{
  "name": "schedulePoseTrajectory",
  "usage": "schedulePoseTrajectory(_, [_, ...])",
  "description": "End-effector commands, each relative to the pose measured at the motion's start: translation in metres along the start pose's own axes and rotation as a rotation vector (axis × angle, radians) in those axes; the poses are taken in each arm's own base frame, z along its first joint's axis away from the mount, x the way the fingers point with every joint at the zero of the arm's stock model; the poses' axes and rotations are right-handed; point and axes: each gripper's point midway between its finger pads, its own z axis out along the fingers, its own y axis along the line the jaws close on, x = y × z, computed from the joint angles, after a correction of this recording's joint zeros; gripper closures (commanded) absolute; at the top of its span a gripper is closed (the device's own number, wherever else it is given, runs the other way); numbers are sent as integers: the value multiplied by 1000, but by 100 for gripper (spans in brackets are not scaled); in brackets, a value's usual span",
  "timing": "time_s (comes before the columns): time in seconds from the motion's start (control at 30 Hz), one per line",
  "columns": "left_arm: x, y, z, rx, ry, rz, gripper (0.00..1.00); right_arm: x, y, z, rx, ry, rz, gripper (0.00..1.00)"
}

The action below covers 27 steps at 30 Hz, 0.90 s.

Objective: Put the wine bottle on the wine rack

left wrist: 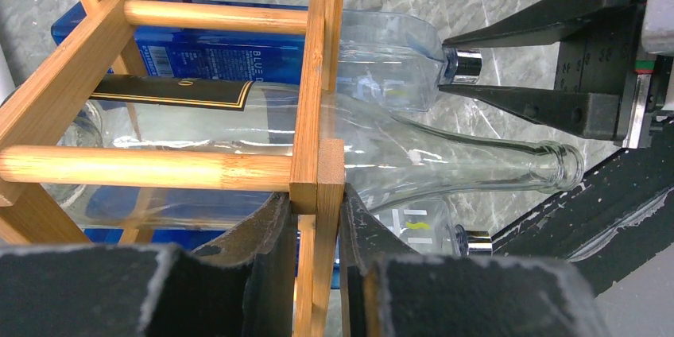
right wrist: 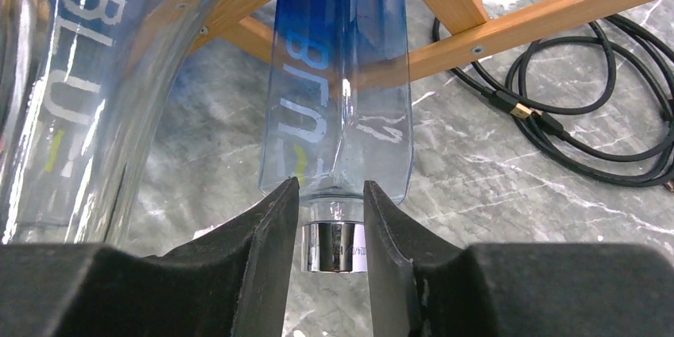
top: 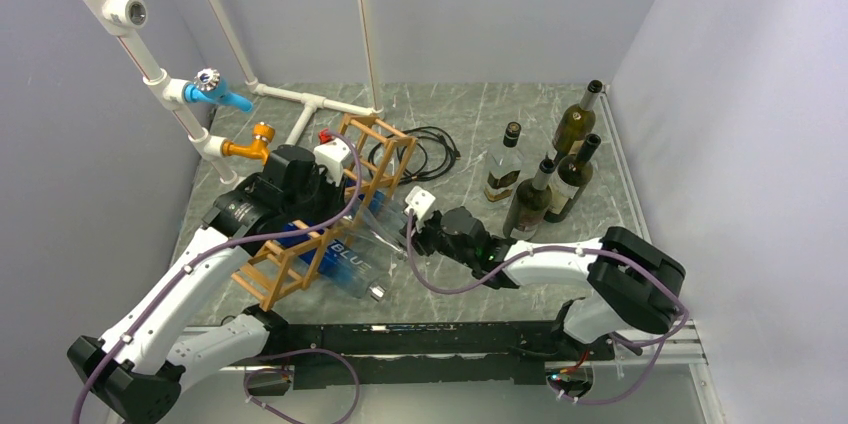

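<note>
The wine rack (top: pixel 287 276), a lattice of orange-brown sticks, stands at the table's left-centre. My left gripper (left wrist: pixel 318 210) is shut on one of its square posts (left wrist: pixel 316 114). A blue-tinted wine bottle (right wrist: pixel 342 75) lies partly in the rack, its silver cap (right wrist: pixel 334 247) pointing outwards. My right gripper (right wrist: pixel 330 186) is part open around that bottle's neck just above the cap, as the left wrist view also shows (left wrist: pixel 447 65). A clear bottle with a black label (left wrist: pixel 445 158) and another blue bottle (top: pixel 345 256) rest in the rack beside it.
Several dark and clear bottles (top: pixel 530 199) stand upright at the back right. A coiled black cable (top: pixel 430 149) lies behind the rack. White pipes with a blue valve (top: pixel 215 94) and an orange valve (top: pixel 255 141) run along the left wall.
</note>
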Motion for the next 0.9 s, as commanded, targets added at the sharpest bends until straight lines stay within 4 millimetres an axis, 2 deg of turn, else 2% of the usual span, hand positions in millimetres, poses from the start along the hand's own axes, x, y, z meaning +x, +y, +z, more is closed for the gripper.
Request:
schedulePoseTrajectory(0.0, [0, -23, -13, 115, -3, -6, 100, -24, -13, 4, 68, -58, 44, 61])
schedulePoseTrajectory(0.2, [-5, -18, -11, 72, -35, -55, 100, -12, -27, -11, 127, -5, 87, 52])
schedulePoseTrajectory(0.4, [-14, -8, -6, 6, -71, -123, 100, -2, -37, -36, 216, 138, 205, 28])
schedulePoseTrajectory(0.43, [-16, -6, -4, -10, -76, -131, 100, 3, -38, -42, 232, 181, 220, 25])
schedulePoseTrajectory(0.53, [-22, -3, 0, -27, -89, -154, 100, 2, -41, -57, 255, 235, 238, 22])
schedulePoseTrajectory(0.77, [-40, -13, 8, 23, -105, -171, 100, -31, -57, -84, 338, 256, 255, 11])
schedulePoseTrajectory(0.87, [-43, -17, 11, 46, -98, -172, 100, -58, -65, -91, 375, 244, 286, 1])
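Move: The cap of the far blue bottle, lying in the rack, sits between the right fingertips. The gold-label bottle, where that hand heads, stands some 24 cm right and 15 cm ahead, its middle 6 cm higher. The clear wine bottle lies about 10 cm left, 2 cm ahead and 4 cm above the right hand. From the left hand, on the rack's strut, the gold-label bottle is about 37 cm right, 11 cm ahead, 4 cm lower. The far blue bottle's cap comes free as the right fingers open from part-way to nearly full; the right hand backs off to the right by about 7.5 cm, then also climbs about 5 cm, turning some 20 degrees clockwise towards the gold-label bottle. The left hand keeps its pinch on the rack's strut, turning slightly counter-clockwise with barely a shift to the right. ##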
